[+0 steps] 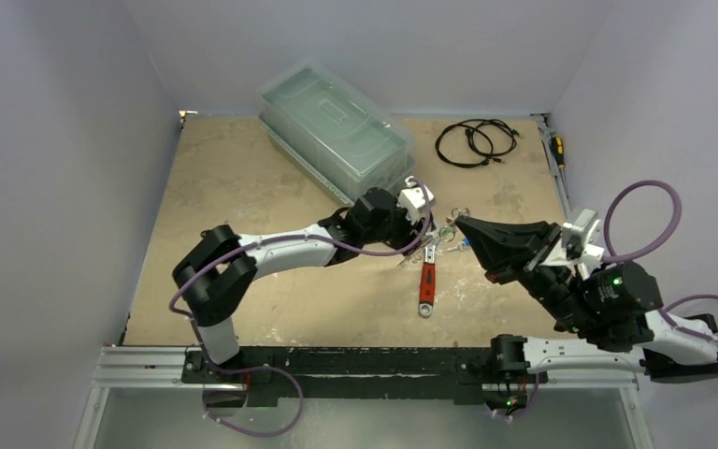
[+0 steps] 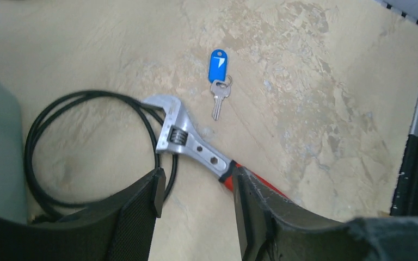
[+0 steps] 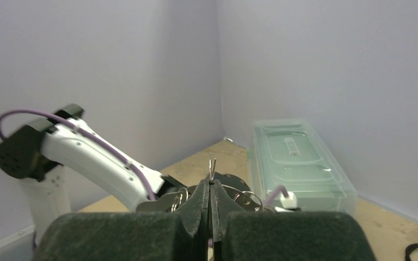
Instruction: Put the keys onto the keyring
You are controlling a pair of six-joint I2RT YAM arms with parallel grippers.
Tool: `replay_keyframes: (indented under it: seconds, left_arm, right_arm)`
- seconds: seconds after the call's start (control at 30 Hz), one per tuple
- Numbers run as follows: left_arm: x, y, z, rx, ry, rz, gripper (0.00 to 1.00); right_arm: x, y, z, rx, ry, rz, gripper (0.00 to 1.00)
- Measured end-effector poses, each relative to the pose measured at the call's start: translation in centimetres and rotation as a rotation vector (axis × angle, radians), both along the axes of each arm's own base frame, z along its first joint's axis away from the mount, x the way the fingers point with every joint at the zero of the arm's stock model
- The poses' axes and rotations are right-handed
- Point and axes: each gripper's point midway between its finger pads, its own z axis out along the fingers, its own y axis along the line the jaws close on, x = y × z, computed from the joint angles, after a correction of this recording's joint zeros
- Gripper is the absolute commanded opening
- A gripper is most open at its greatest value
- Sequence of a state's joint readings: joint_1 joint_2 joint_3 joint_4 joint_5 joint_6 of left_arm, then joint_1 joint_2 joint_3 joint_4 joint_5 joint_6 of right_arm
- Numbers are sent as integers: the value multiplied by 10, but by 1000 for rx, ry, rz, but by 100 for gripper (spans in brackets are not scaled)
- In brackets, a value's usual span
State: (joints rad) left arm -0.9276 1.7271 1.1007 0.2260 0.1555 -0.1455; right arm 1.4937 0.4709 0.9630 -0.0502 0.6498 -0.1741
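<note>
My right gripper [image 1: 459, 224] is shut on the keyring [image 3: 212, 166]. Its thin wire pokes up between the fingertips in the right wrist view, and small rings [image 3: 180, 199] hang on either side. From above, a bunch of keys [image 1: 450, 241] with a green tag dangles at that gripper's tip. A loose key [image 2: 217, 101] with a blue tag [image 2: 217, 66] lies flat on the table beyond the wrench. My left gripper [image 2: 196, 197] is part open over the wrench, with nothing between its fingers. Its right finger [image 2: 250, 209] is beside the wrench's red handle.
A red-handled adjustable wrench [image 1: 427, 282] lies mid-table, and its silver head [image 2: 175, 129] touches a black cable loop [image 2: 38, 136]. A clear plastic box [image 1: 337, 131] stands at the back. Coiled black cables [image 1: 475, 142] lie at the back right.
</note>
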Motion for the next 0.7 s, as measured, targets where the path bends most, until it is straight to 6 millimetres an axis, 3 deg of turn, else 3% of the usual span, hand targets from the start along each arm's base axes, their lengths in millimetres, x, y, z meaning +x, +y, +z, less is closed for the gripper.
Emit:
replay_keyframes:
  seconds: [0.23, 0.43, 0.57, 0.7]
  left_arm:
    - [10, -57, -19, 36, -105, -198, 50]
    - [16, -94, -45, 74, -188, -319, 50]
    - [26, -119, -65, 127, -234, -368, 50]
    - [29, -132, -87, 194, -264, -400, 50]
  right_arm:
    - [-11, -10, 28, 35, 4, 73, 0]
    - [-20, -9, 49, 30, 1, 129, 0]
    - [-23, -9, 52, 24, 1, 150, 0]
    - [-24, -10, 51, 10, 2, 159, 0]
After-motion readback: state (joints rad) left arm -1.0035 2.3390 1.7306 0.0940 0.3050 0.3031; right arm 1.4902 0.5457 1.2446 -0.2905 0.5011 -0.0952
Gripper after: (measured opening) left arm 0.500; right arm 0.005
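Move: The key with the blue tag lies on the table about 18 cm to the right of my left hand, 5 cm farther out and some 13 cm below. On that same table top, the wrench's middle is roughly 10 cm to the hand's right and 2 cm back, and the black cable coil is about 4 cm right and 12 cm ahead. From my right hand, holding the keyring high, the key is some 12 cm right, 20 cm out and 43 cm below. I sweep my left hand about 13 cm to the right and sink it some 9 cm, edging slightly forward, past the head of the wrench and towards the blue-tagged key, with the fingers kept half open. The wrist turns some 25 degrees clockwise on the way. My right hand keeps its pinch on the keyring, lifting it about 5 cm and easing back a little, then holds still. ##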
